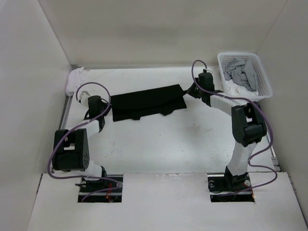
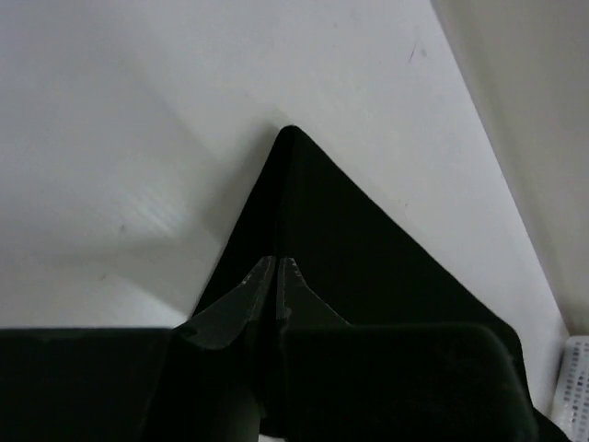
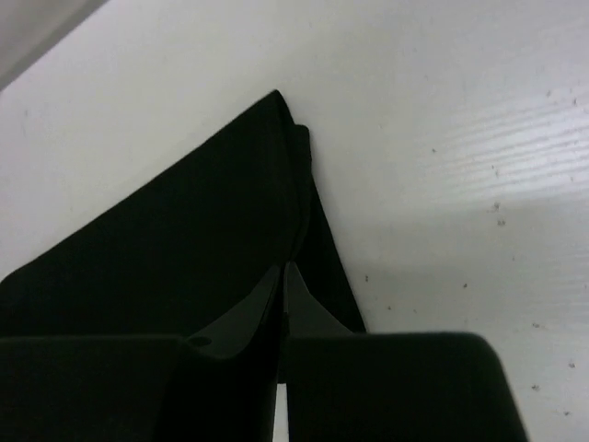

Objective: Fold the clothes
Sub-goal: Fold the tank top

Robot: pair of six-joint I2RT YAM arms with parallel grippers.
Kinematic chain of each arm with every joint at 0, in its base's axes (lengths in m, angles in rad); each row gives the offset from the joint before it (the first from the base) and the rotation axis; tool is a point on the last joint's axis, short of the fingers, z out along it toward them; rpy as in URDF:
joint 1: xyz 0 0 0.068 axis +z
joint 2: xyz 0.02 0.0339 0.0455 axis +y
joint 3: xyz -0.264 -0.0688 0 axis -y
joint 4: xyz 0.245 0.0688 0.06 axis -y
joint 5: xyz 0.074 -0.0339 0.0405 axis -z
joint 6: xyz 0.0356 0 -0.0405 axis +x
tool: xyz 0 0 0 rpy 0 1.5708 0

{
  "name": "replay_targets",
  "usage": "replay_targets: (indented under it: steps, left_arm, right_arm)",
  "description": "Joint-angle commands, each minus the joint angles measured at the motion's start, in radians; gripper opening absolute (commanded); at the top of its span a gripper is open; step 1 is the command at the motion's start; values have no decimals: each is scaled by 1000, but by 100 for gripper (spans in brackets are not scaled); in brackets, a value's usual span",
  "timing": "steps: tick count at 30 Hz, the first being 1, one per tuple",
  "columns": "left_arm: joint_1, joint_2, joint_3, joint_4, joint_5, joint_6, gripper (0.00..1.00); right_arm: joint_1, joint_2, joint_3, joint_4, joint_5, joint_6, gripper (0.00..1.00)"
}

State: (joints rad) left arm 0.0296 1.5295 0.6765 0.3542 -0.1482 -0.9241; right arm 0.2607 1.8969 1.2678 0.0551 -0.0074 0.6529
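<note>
The clothes (image 1: 147, 102), one black garment, stretch in a long band across the far part of the table. My left gripper (image 1: 108, 102) is shut on their left end and my right gripper (image 1: 188, 91) is shut on their right end. In the left wrist view the left gripper (image 2: 277, 262) has its jaws pressed together over the black fabric (image 2: 368, 249), whose corner points away beyond the tips. The right wrist view shows the right gripper (image 3: 283, 267) likewise shut, with the fabric's (image 3: 184, 239) edge running between the tips. The pinched part itself is hidden.
A white mesh basket (image 1: 267, 82) stands at the back right, holding grey and white garments (image 1: 240, 72). A small white cloth (image 1: 74, 79) lies in the back left corner. White walls close in the table on the left, back and right.
</note>
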Motion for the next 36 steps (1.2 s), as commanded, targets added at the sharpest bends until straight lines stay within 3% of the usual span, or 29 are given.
replay_targets:
  steps: [1, 11, 17, 25, 36]
  left_arm:
    - [-16, -98, -81, 118, -11, -15, 0]
    - [-40, -273, -334, 164, -21, -13, 0]
    - [-35, -380, -425, 174, 51, -55, 0]
    - [-43, -526, -295, 23, 88, -79, 0]
    - [-4, -759, -509, -158, 145, -53, 0]
  right_arm:
    - [-10, -39, -39, 89, -6, 30, 5]
    - [-11, -143, -278, 187, 21, 100, 3]
    - [-34, -215, -384, 206, 30, 128, 1]
    - [-36, -350, -387, 173, 24, 120, 1]
    - [-30, -408, -570, 181, 23, 194, 0]
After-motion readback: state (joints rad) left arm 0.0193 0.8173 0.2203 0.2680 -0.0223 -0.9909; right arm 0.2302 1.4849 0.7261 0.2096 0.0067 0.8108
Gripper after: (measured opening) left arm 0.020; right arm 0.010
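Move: Level with the left hand and some 22 cm to its right is the middle of the doubled tank top; from the right hand it lies about 6 cm back and 21 cm left, roughly 5 cm lower than both. The bare table it is drawn onto starts some 12 cm nearer the base than that middle. The laundry basket stands 8 cm ahead and 31 cm right of the right hand. Keeping their pinch on the tank top's two ends, both hands pull back towards the base while sinking 3 to 5 cm, hop up about 8 cm together, then draw back and down again. Each ends some 11 cm farther back and 3 to 4 cm to the right, the left hand's fingers tipped up about 10 degrees. ##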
